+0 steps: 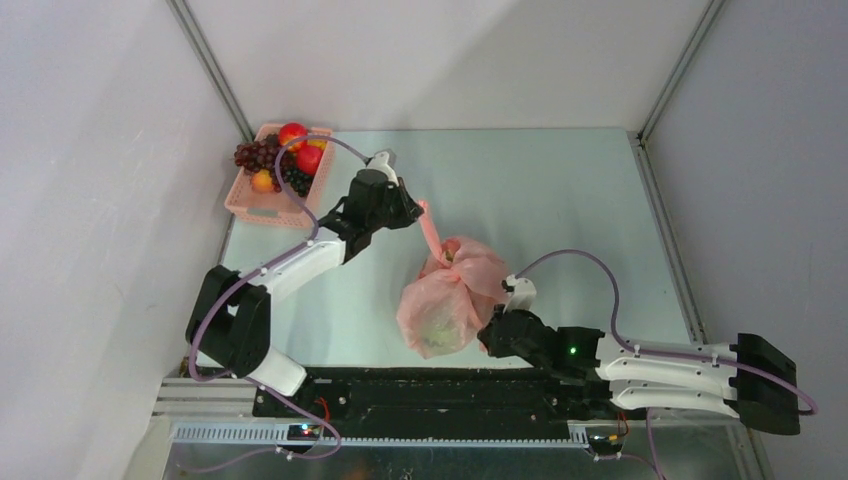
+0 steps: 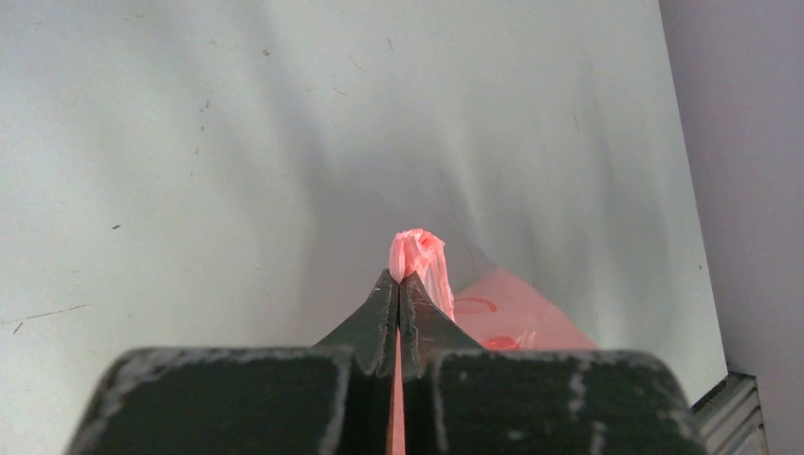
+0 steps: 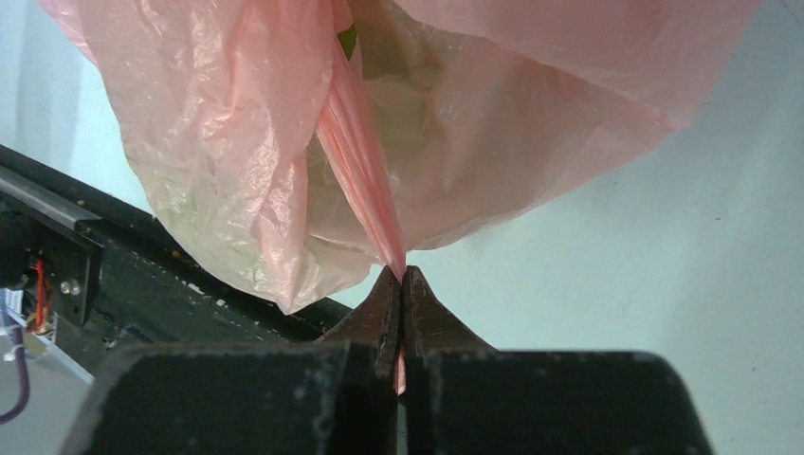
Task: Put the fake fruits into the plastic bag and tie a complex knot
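Note:
The pink plastic bag lies bulging in the middle of the table, with pale fruit shapes showing through its film. My left gripper is shut on one twisted handle of the bag, which runs taut from the bag's neck up and to the left. My right gripper is shut on the other handle strand at the bag's near right side. More fake fruits lie in the basket: red apples, an orange one and dark grapes.
The pink lattice basket stands at the far left corner by the wall. A black rail runs along the near table edge, just under the bag and the right gripper. Grey walls close in both sides.

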Robot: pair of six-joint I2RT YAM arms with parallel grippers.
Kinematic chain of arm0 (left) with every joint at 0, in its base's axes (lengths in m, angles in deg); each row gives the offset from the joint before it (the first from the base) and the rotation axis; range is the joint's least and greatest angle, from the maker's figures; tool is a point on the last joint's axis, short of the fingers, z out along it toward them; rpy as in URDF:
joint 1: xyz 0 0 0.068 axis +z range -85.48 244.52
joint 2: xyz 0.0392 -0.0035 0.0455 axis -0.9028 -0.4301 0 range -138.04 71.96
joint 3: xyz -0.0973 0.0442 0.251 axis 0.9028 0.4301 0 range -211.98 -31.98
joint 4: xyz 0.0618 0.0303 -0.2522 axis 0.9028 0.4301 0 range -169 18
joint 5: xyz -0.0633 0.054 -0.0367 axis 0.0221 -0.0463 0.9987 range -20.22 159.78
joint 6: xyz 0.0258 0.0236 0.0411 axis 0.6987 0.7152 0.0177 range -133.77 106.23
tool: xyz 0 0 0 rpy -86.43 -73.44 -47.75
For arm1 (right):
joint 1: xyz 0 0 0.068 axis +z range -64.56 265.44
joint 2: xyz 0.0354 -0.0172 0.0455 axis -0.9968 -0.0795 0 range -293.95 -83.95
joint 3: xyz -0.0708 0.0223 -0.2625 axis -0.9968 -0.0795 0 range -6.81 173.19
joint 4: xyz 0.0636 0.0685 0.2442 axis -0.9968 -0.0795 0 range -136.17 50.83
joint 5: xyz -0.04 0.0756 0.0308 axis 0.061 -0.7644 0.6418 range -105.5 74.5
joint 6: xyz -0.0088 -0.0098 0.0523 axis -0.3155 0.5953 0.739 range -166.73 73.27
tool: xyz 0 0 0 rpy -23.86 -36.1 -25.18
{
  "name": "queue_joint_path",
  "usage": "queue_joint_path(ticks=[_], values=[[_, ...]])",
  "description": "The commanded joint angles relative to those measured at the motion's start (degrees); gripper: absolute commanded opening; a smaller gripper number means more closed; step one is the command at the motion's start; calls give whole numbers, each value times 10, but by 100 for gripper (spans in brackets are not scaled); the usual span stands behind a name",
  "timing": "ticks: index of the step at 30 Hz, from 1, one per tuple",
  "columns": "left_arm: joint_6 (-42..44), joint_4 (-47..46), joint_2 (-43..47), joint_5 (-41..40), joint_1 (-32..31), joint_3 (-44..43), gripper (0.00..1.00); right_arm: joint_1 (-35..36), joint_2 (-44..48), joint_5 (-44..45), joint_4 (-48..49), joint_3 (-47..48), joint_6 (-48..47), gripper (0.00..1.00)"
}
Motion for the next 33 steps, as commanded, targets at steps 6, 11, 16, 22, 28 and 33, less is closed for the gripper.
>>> queue_joint_path(ticks=[6,11,16,22,28,33], values=[[20,-101,8,-153,48,-34,0,11,28,-54,-133,-29,52,0],[15,-114,-14,-154,49,3,0,37,11,-50,-130,-38,77,0],[17,-120,-7,-134,49,12,0,48,18,-45,-133,-24,65,0],[23,-105,0,-92,49,1,16,37,28,-55,-142,38,7,1],[7,-80,18,-69,48,-4,98,22,36,-78,-143,78,-39,73],[13,-77,59,-70,49,22,99,-8,43,-80,-166,124,-85,99]])
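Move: The left hand still grips one bag handle; the knot lies some 10 cm back, 6 cm to its right and 9 cm lower, with the fruit-filled bag body about 20 cm back and 6 cm right. From the right hand, still gripping the other handle, the knot is roughly 16 cm ahead and 7 cm left, and the bag body about 8 cm ahead and 8 cm left. Both hands open wide, releasing the bag handles; left ends about 6 cm left-forward, right about 3 cm back. ##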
